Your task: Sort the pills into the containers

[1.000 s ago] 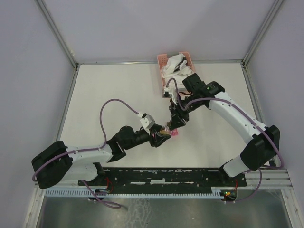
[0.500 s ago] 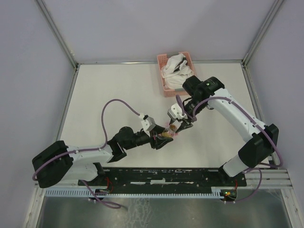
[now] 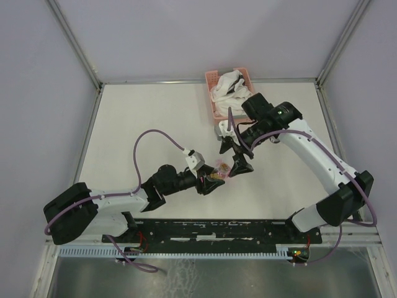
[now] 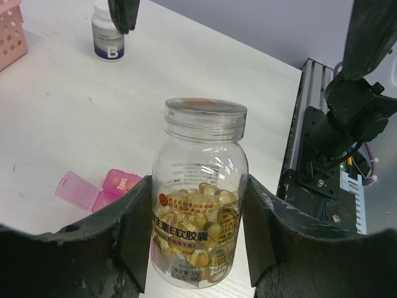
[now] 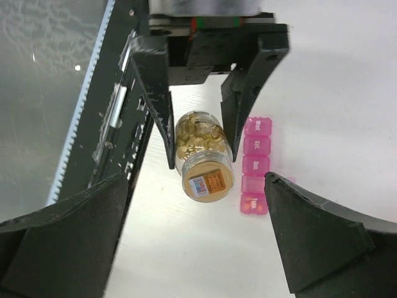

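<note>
A clear round jar (image 4: 198,186) holds the pills (image 4: 193,231), an amber mass in its lower half. My left gripper (image 4: 197,208) is shut on the jar's sides, and the jar is held above the table with its lid on. From above, the jar (image 3: 215,178) is over the table's middle front. The containers (image 5: 255,166), a magenta-pink strip of small compartments, lie below the jar; the end compartment (image 5: 251,203) holds a few orange pieces. My right gripper (image 5: 196,186) hangs open and wide above the jar's lid (image 5: 209,182), touching nothing.
A white-capped white bottle (image 4: 108,37) stands farther back on the table. A pink lattice basket (image 3: 218,112) with white cloth sits at the far edge. The black rail (image 5: 118,124) with the arm bases runs along the near edge.
My right gripper has opened wide and pulled up, away from the jar's top. The left gripper and the jar have stayed in place.
</note>
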Action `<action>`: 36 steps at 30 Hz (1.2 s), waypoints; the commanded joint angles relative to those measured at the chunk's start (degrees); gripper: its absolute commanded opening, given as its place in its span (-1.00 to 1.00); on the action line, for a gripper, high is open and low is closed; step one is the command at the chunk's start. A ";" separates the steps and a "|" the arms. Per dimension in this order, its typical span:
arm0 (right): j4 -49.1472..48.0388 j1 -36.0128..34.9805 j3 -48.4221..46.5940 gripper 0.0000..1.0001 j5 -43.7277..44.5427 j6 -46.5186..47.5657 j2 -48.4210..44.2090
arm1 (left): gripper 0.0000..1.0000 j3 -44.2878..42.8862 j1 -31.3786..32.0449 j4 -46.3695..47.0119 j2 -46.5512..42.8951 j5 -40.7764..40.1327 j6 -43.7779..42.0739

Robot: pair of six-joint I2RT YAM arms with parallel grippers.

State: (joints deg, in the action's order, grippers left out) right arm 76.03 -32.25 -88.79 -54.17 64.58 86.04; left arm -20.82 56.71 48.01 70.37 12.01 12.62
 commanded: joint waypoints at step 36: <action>-16.00 -0.77 7.25 0.30 8.69 -64.19 1.69 | -0.94 -0.28 -0.15 3.55 -1.16 -2.16 3.08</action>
State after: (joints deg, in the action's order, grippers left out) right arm 60.73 -32.64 -80.79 -43.77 0.25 88.01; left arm -20.82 56.71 48.10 70.74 10.61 13.56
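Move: The lid lies about 4 cm below my wide-open right hand, some 1 cm ahead and 1 cm to its left; from my left hand it is about 4 cm up, 2 cm ahead and 3 cm to the right. My left hand still holds the softgel bottle's body, 8 cm below my right hand, 4 cm to its left and 1 cm back. The pink pill box is 23 cm below my right hand, 3 cm ahead and 4 cm left. I roll my right wrist back for another bite on the lid, about 60 degrees clockwise looking along the fingers, first edging forward and up slightly, then sinking about 5 cm so the fingertips straddle the lid. Only then do I begin closing, by about a third, without clamping yet. My left hand keeps the bottle gripped and steady. ##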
